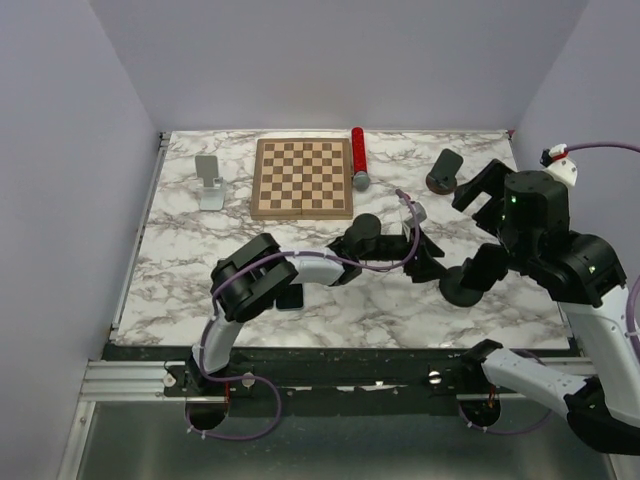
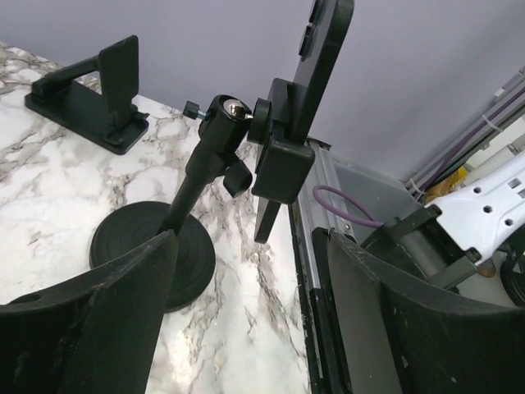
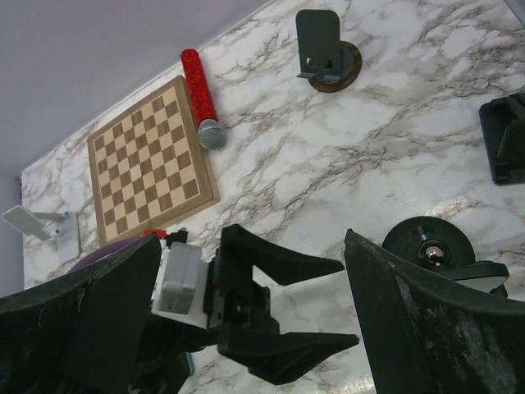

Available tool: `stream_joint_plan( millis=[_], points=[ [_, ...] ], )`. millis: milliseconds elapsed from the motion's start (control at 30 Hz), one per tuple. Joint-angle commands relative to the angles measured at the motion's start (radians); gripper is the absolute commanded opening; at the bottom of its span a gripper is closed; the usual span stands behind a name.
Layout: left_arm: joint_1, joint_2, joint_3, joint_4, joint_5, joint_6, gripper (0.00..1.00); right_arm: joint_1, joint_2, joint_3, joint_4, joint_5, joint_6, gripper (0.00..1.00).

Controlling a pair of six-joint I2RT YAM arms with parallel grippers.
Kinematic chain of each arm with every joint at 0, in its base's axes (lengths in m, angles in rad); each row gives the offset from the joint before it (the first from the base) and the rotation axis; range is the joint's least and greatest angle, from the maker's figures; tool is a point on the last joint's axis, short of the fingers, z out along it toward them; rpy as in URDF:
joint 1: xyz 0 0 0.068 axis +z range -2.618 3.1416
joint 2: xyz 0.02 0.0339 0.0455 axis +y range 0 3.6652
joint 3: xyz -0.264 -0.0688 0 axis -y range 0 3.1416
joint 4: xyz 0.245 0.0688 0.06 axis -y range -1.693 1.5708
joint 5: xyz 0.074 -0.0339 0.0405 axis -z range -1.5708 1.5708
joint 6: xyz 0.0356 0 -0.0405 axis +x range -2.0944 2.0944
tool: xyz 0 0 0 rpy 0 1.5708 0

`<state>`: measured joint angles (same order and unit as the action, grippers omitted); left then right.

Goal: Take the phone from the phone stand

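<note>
The black phone stand (image 2: pixel 205 164) has a round base (image 2: pixel 139 246), a slanted pole, a ball joint and a clamp (image 2: pixel 283 156). The dark phone (image 2: pixel 328 49) stands edge-on in the clamp, upright. My left gripper (image 2: pixel 250 271) is open and empty, well above the table, with its left finger beside the base and the phone above and ahead of the gap. In the top view the left gripper (image 1: pixel 435 258) lies just left of the stand's base (image 1: pixel 462 287). My right gripper (image 1: pixel 470 228) is open and empty, high above the stand and the left gripper (image 3: pixel 279 312).
A chessboard (image 1: pixel 303 177) and a red microphone (image 1: pixel 357 155) lie at the back. A grey stand (image 1: pixel 210 180) is at the back left, and a dark stand on a round brown base (image 1: pixel 443 172) at the back right. A black angled stand (image 2: pixel 90 90) sits beyond the phone stand. The table's right edge rail (image 2: pixel 316 246) is close.
</note>
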<state>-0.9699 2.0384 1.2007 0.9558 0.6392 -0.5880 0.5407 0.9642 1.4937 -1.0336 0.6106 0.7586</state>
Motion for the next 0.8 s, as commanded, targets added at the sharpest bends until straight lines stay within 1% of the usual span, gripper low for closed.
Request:
stream_joint_plan(
  millis=[0,167,333,400,467,600,667,767],
  points=[
    [-0.034,0.091,0.107,0.026,0.026,-0.006,0.79,-0.006,-0.017,0.020,-0.026,-0.044,-0.010,1.00],
    [-0.051,0.171,0.188,0.023,0.044,-0.033,0.77,-0.007,-0.036,0.022,-0.021,-0.056,-0.030,1.00],
    [-0.082,0.212,0.222,0.018,0.052,-0.027,0.73,-0.006,-0.025,0.042,-0.025,-0.050,-0.055,1.00],
    [-0.087,0.224,0.229,0.018,0.034,-0.031,0.69,-0.006,-0.018,0.055,-0.028,-0.051,-0.062,1.00],
    [-0.088,0.233,0.237,0.021,0.016,-0.040,0.62,-0.006,-0.015,0.063,-0.028,-0.050,-0.067,1.00],
    [-0.090,0.247,0.259,0.029,0.004,-0.046,0.51,-0.007,-0.015,0.064,-0.030,-0.044,-0.074,1.00],
    [-0.091,0.251,0.267,0.021,0.003,-0.044,0.47,-0.005,-0.016,0.060,-0.035,-0.041,-0.077,1.00],
    [-0.094,0.258,0.272,0.040,0.009,-0.051,0.44,-0.005,-0.021,0.051,-0.038,-0.037,-0.078,1.00]
  ],
)
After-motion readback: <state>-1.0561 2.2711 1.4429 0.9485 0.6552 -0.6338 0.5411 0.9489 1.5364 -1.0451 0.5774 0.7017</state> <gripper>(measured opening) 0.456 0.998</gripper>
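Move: The clamp head of the phone stand, still holding the phone, is about 9 cm to the right of the left hand, roughly 1 cm back and near its height. The phone rises just past the clamp, 11 cm right, level fore-and-aft and 4 cm higher. The round base sits 10 cm right, 2 cm ahead and 15 cm below. From the right hand the clamp is some 5 cm back, 2 cm right and 16 cm down. With its fingers already pointing to the robot's right, the left hand slides about 6 cm to the right towards the phone stand's clamp head, sinking some 3 cm and easing back a little over 2 cm, quickly at first and then slowing. As it nears, the wrist swings only about 5 degrees clockwise and the fingers narrow from wide open to roughly half open beside the clamp's lower end, with no clear contact to be seen. ##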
